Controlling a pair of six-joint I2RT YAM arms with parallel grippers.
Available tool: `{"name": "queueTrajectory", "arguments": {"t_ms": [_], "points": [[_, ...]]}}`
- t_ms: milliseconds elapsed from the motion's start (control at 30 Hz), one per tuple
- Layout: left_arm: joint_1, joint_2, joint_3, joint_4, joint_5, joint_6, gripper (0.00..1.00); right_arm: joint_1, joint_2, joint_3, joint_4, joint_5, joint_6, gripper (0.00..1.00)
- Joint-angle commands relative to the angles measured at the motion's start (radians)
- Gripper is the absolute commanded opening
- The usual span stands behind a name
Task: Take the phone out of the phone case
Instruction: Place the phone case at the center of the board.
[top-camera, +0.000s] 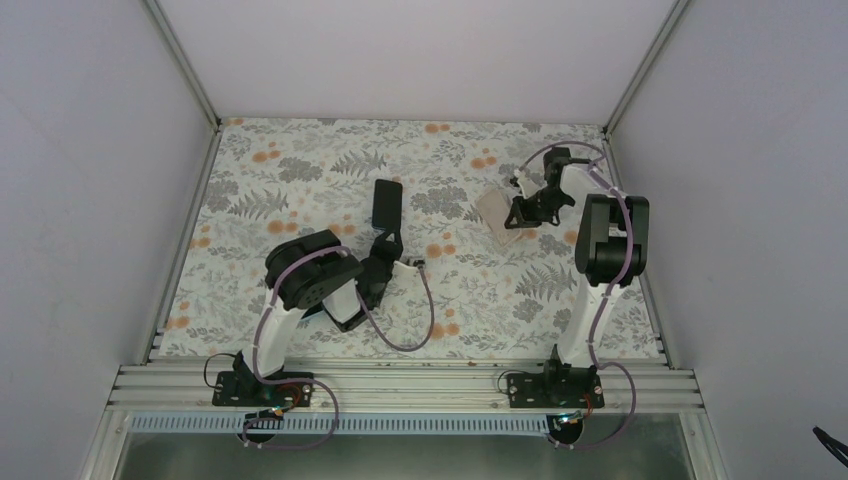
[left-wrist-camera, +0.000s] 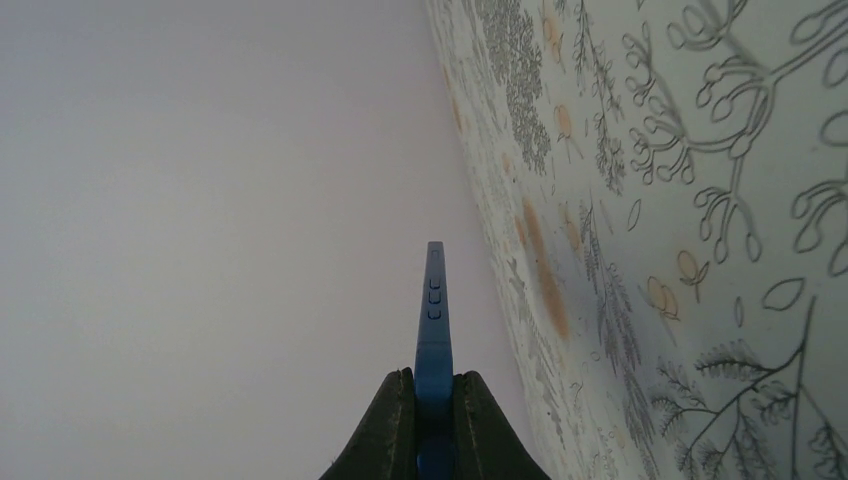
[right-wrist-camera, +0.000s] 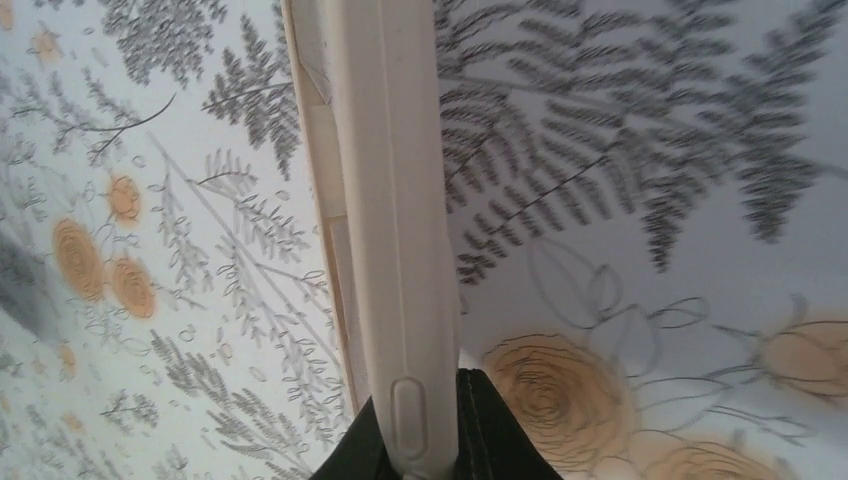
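The phone (top-camera: 386, 200) is dark-faced with a blue edge and sticks out from my left gripper (top-camera: 385, 243) over the middle of the floral table. In the left wrist view the phone (left-wrist-camera: 434, 310) shows edge-on, and my left gripper (left-wrist-camera: 433, 378) is shut on its lower end. The phone case (top-camera: 493, 217), a pale beige shell, is apart from the phone at the back right. My right gripper (top-camera: 518, 212) holds it there. Seen from the right wrist, the case (right-wrist-camera: 385, 180) rises edge-on from my right gripper (right-wrist-camera: 428, 390), which is shut on its rim.
A floral cloth (top-camera: 300, 170) covers the table. Plain pale walls (top-camera: 90, 200) enclose it on three sides, with metal posts in the back corners. An aluminium rail (top-camera: 400, 385) carrying both arm bases runs along the near edge. A purple cable (top-camera: 410, 340) loops beside the left arm.
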Motion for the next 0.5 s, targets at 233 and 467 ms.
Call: {"name": "queueTrajectory", "arguments": {"t_ms": [233,467], "points": [[-0.044,0.021,-0.019,0.048,0.01,-0.063,0.39,-0.023,0.01,0.132,0.016,0.204,-0.048,0.31],[-0.076,-0.048,-0.055,-0.13,0.041,-0.129,0.65,-0.022,-0.061,0.2,-0.044,0.213,-0.071,0.37]]}}
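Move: The phone case is still pinched on its right long rim, tilted up: its middle lies about 3 cm left of the right hand, 1 cm ahead and 2 cm below, with the phone some 28 cm left and 3 cm ahead of that hand. The phone is held by its near end, its middle about 6 cm ahead and 1 cm left of the left hand; from this hand the case lies 4 cm ahead and 24 cm right, a second phone 12 cm back and 20 cm left. The phone case is let go as the right fingers part to about a third and the hand draws off forward and right, then also up, roughly 6 cm in all, its fingers swinging some 15 degrees, steeper downwards. Meanwhile the phone's hold is loosened: the left hand eases about 3 cm back, down and to the right, opening to about half, one finger still close against the phone. ##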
